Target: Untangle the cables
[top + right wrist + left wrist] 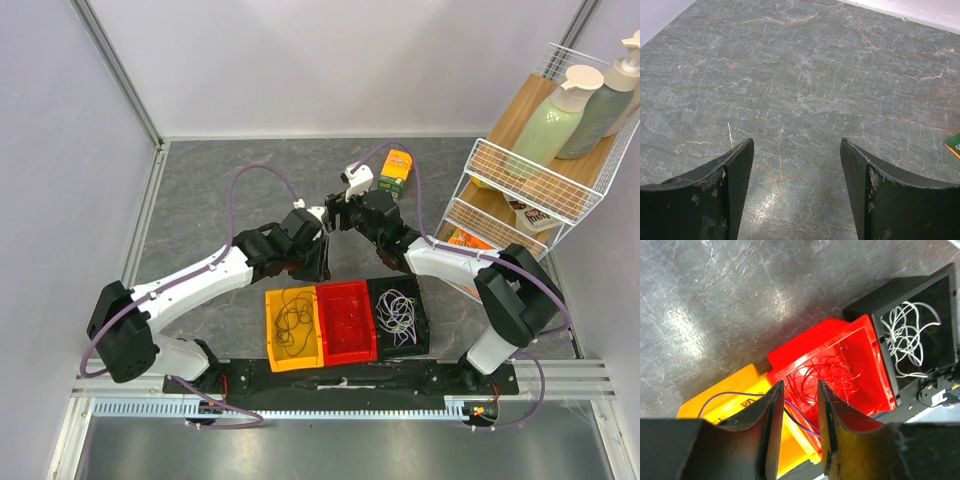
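Three bins sit side by side at the near edge. The yellow bin [272, 340] holds a dark purple cable [292, 318], the red bin [347, 345] a red cable [345, 318], and the black bin [420, 335] a white cable [397, 310]. My left gripper [312, 268] hovers just beyond the yellow and red bins. In the left wrist view it [800, 382] is open, and the purple cable [802, 419] shows through the gap between its fingers, with neither finger pressing on it. The red cable [832, 375] and white cable [907, 337] show there too. My right gripper [796, 141] is open and empty over bare table.
A green and orange carton [396, 172] stands behind the grippers; its corner shows in the right wrist view [954, 145]. A white wire rack [520, 190] with bottles and packets stands at the right. Grey walls close in the table at the left and back.
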You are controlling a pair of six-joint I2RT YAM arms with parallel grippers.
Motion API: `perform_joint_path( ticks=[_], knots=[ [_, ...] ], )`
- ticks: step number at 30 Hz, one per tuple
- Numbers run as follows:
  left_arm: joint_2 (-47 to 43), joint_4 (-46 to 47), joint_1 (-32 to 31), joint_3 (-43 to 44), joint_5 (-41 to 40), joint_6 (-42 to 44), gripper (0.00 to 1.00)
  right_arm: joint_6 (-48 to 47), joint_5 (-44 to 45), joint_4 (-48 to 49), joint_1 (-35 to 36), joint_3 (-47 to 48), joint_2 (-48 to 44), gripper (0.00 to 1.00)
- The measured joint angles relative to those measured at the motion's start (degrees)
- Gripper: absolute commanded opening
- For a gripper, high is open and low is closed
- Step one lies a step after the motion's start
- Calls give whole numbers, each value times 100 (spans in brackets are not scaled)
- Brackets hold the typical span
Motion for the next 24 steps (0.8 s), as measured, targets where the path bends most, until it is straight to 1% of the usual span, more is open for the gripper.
perform_joint_path(
  ticks=[2, 4, 5, 6, 10, 14, 16, 19, 22, 24],
  knots=[
    [13, -26, -20, -79, 0, -24, 29, 2, -2, 13, -15, 0, 0, 77],
    [-39, -50, -39, -203, 0, -72, 11, 2, -9, 31, -22, 0, 0, 77],
    [-94, -59, -46, -289, -2, -109, 3, 4, -11, 33, -22, 0, 0, 77],
    [-162, -61, -57, -369, -2, -162, 2, 7, -17, 33, -24, 0, 0, 77],
    [-796, -85, -118, -935, 11, -345, 2, 35, -24, 35, -37, -11, 2, 77],
    [-1497, -46, -195, -1692, 125, -682, 2, 46, -42, 35, -37, -22, 0, 77],
    [-1698, -55, -260, -2009, 164, -850, 2, 48, -42, 37, -42, -24, 0, 77],
    [-1851, -63, -369, -2426, 177, -1104, 2, 59, -46, 48, -48, -24, 0, 77],
    [-1856, -98, -461, -2625, 160, -1274, 3, 72, -68, 72, -52, -24, 0, 77],
    [-1853, -184, -529, -2636, 138, -1344, 8, 87, -87, 76, -52, -24, 2, 77]
  ],
)
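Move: The purple cable's strand crosses just under the left fingertips, about 2 cm back, 1 cm left and 2 cm lower, where the yellow and red bins meet. The yellow bin's middle lies some 11 cm back and 5 cm left of this hand, the red bin's about 10 cm back and 7 cm right, both about 11 cm below. From the idle right hand the strand is roughly 14 cm back, 2 cm left and 5 cm lower. Close the half-open left fingers fully to pinch the purple strand at their tips while starting back, left and slightly down. Then, fingers shut, bring the gripper about 10 cm back and 7 cm left, sinking some 8 cm in all, steepest late on, over the yellow bin's coils, tipping the fingers about 15 degrees nearer to straight down. ##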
